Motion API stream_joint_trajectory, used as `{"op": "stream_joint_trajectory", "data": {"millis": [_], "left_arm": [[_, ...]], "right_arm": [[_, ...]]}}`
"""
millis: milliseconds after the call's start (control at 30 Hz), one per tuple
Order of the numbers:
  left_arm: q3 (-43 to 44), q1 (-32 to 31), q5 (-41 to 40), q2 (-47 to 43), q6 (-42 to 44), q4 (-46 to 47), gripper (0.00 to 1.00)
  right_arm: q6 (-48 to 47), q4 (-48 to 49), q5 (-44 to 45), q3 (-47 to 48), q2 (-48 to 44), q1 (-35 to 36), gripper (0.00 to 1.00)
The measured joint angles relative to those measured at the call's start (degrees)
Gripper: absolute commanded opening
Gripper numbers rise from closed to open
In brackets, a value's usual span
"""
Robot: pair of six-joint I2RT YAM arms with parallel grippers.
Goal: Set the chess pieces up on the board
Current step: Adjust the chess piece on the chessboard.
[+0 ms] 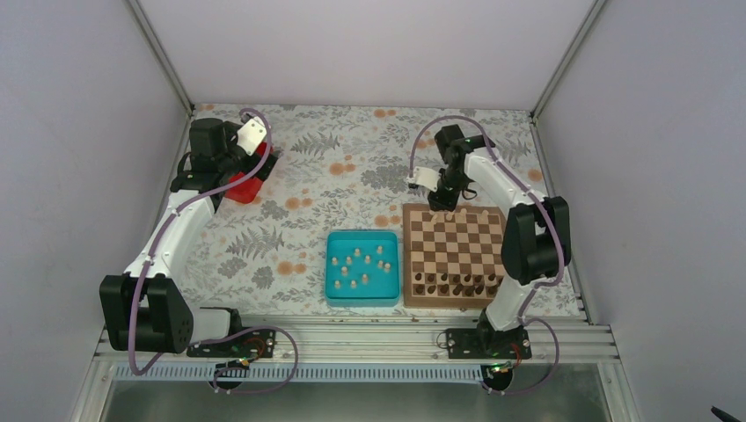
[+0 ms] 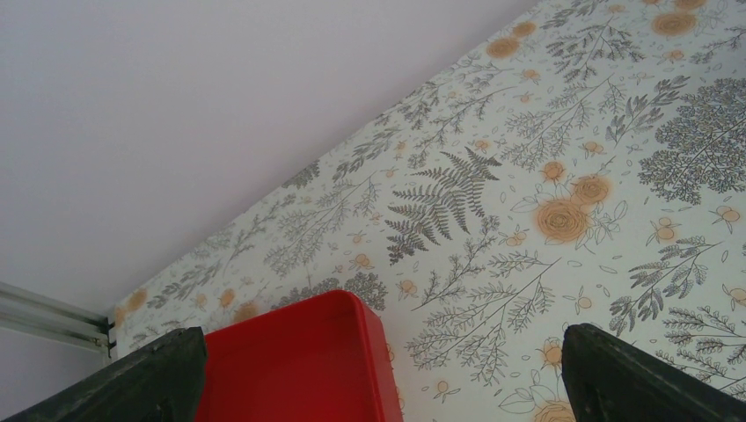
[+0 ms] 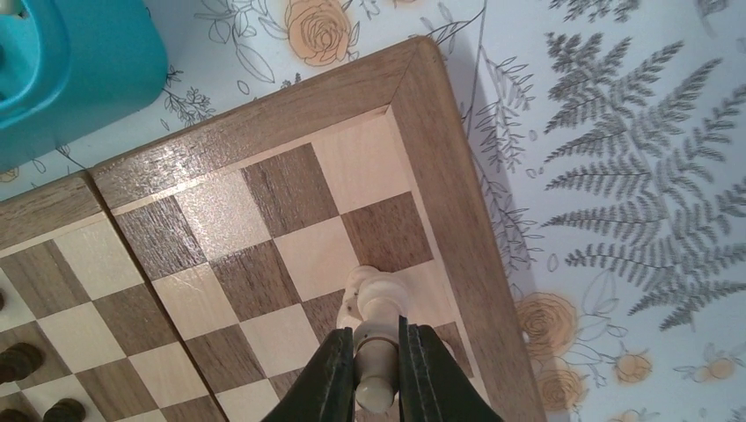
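The board (image 1: 453, 230) lies right of centre, and the right wrist view shows its far left corner (image 3: 264, 132). My right gripper (image 1: 442, 207) (image 3: 378, 352) is shut on a pale beige chess piece (image 3: 376, 294). It holds that piece upright over a light square in the far row, next to the border; I cannot tell if the base touches. Several more pale chess pieces (image 1: 361, 262) lie in the teal tray (image 1: 334, 290). My left gripper (image 1: 255, 171) (image 2: 383, 374) hangs open over the corner of a red box (image 2: 290, 360), holding nothing.
Dark brown chessmen (image 1: 457, 283) (image 3: 18, 360) fill the board's near rows. The teal tray (image 3: 79, 61) sits just left of the board. The red box (image 1: 244, 187) stands at the far left, near the enclosure wall. White walls close in the floral table.
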Motion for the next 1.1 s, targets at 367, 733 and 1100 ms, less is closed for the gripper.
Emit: {"op": "stream_joint_trajectory", "data": {"millis": [367,733,1100], "left_arm": [[0.00,0.02,-0.04,-0.02,0.00,-0.02,1.00],[0.00,0.00,0.00,-0.02,0.00,0.00,1.00],[0.00,0.02,0.02,-0.02,-0.02,-0.02,1.00]], "right_arm": [[-0.04,0.63,0.31,2.43,-3.08,-4.02,0.11],[-2.99,-1.81,2.69,2.75,-5.40,-21.07,0.12],[-3.69,-1.27,3.13,-1.40,-5.18,-25.00,0.12]]}}
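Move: The right hand holds a light chess piece, fingers pointing down, near the far edge of the board. The empty far-right corner square lies about 16 cm to its right, 1 cm back and 4 cm below. Along that row, pieces stand some 4, 7 and 13 cm to the right, each 1 cm back; another is 1 cm left and 2 cm back. From the left hand, the corner square is about 61 cm right, 10 cm back and 20 cm below. Keeping the light chess piece pinched between its nearly shut fingers, the right hand lifts it about 4 cm while easing some 3 cm forward, away from the piece beside it, then swings quickly right past the standing pieces of the far row. Near the far-right corner it sinks about 2 cm and draws back about as much, then slides farther right to end some 16 cm right of where it began, above the corner square, having turned roughly 20 degrees clockwise on the way. ##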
